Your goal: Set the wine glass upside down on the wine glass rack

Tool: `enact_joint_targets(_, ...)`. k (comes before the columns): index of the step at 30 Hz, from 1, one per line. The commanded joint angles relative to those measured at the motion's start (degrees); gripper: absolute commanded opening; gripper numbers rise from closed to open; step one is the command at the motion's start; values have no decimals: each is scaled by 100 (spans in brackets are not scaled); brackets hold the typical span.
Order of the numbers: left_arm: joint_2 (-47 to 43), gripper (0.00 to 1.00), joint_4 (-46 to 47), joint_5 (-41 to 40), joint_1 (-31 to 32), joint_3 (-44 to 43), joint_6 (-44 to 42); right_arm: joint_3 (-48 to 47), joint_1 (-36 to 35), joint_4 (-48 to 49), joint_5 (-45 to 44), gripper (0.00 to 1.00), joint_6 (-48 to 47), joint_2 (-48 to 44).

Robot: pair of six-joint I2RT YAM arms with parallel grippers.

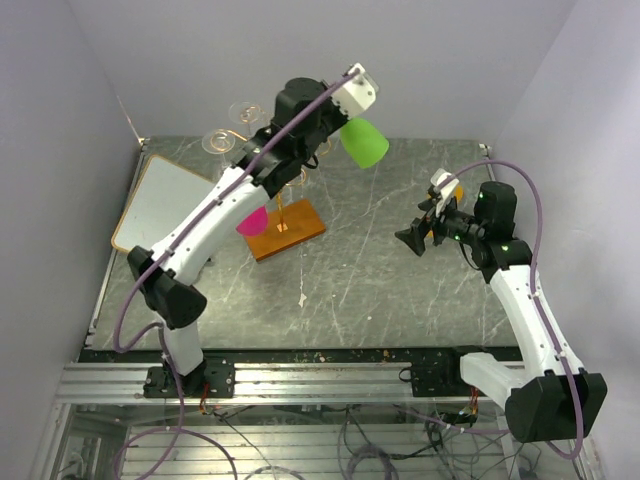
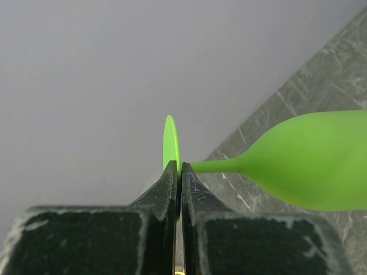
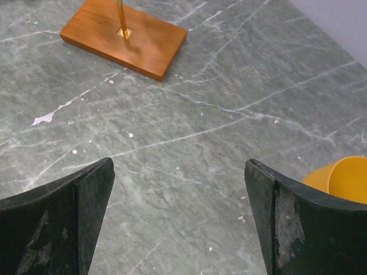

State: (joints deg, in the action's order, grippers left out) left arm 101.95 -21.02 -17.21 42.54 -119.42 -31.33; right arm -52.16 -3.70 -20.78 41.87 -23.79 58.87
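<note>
The wine glass (image 1: 364, 142) is bright green and held high over the back of the table, lying on its side. In the left wrist view its bowl (image 2: 315, 160) points right, and its thin round foot (image 2: 171, 140) is pinched edge-on between my left gripper's jaws (image 2: 179, 166). That left gripper (image 1: 345, 120) is shut on the foot. The wine glass rack shows as gold wire (image 1: 292, 190) over an orange-brown wooden base (image 1: 288, 231), just left of and below the glass. My right gripper (image 1: 412, 240) hovers open at mid-right, with only bare table between its fingers (image 3: 92, 189).
A pink glass (image 1: 251, 221) hangs beside the rack's base. Clear glass feet (image 1: 243, 110) sit at the rack's top, behind my left arm. A white rounded board (image 1: 165, 200) lies at the left. An orange cup (image 3: 341, 179) stands by my right gripper. The back wall is close.
</note>
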Motion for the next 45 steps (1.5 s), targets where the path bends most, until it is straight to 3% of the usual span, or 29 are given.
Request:
enact_joint_targets(1,214,7,578,-300,95,-120,-663,65,157,186,202,96,74,-51)
enact_joint_targets(21,-355,7,721,-425,105,1339,-1502,93,177,118,381,96,-10,6)
enact_joint_targets(45,-809,7,509,-301,105,1885,-1662,154,299,181,426,96,-3,-7)
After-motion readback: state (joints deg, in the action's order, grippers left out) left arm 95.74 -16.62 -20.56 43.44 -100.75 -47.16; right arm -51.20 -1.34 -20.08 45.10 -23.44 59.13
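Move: The left hand, holding the upside-down green wine glass by its stem, has the rack's empty right-hand hook roughly 5 cm back, 4 cm left and 11 cm below. The rack's post is some 9 cm farther left of that hook; the nearest hung clear glass stands about 5 cm left of the hook and 7 cm farther out. From the idle right hand, the hook is about 9 cm ahead, 22 cm left and 10 cm higher. Down about 7 cm goes the left hand, first easing forward and to the right, then curving back left in towards the rack's right-hand hook, with a small lift and a renewed dip at the end. The wrist rolls some 20 degrees, its left side rising, which swings the bowl down and in. The shut fingers keep their pinch on the stem, just beyond the hook's curl. ##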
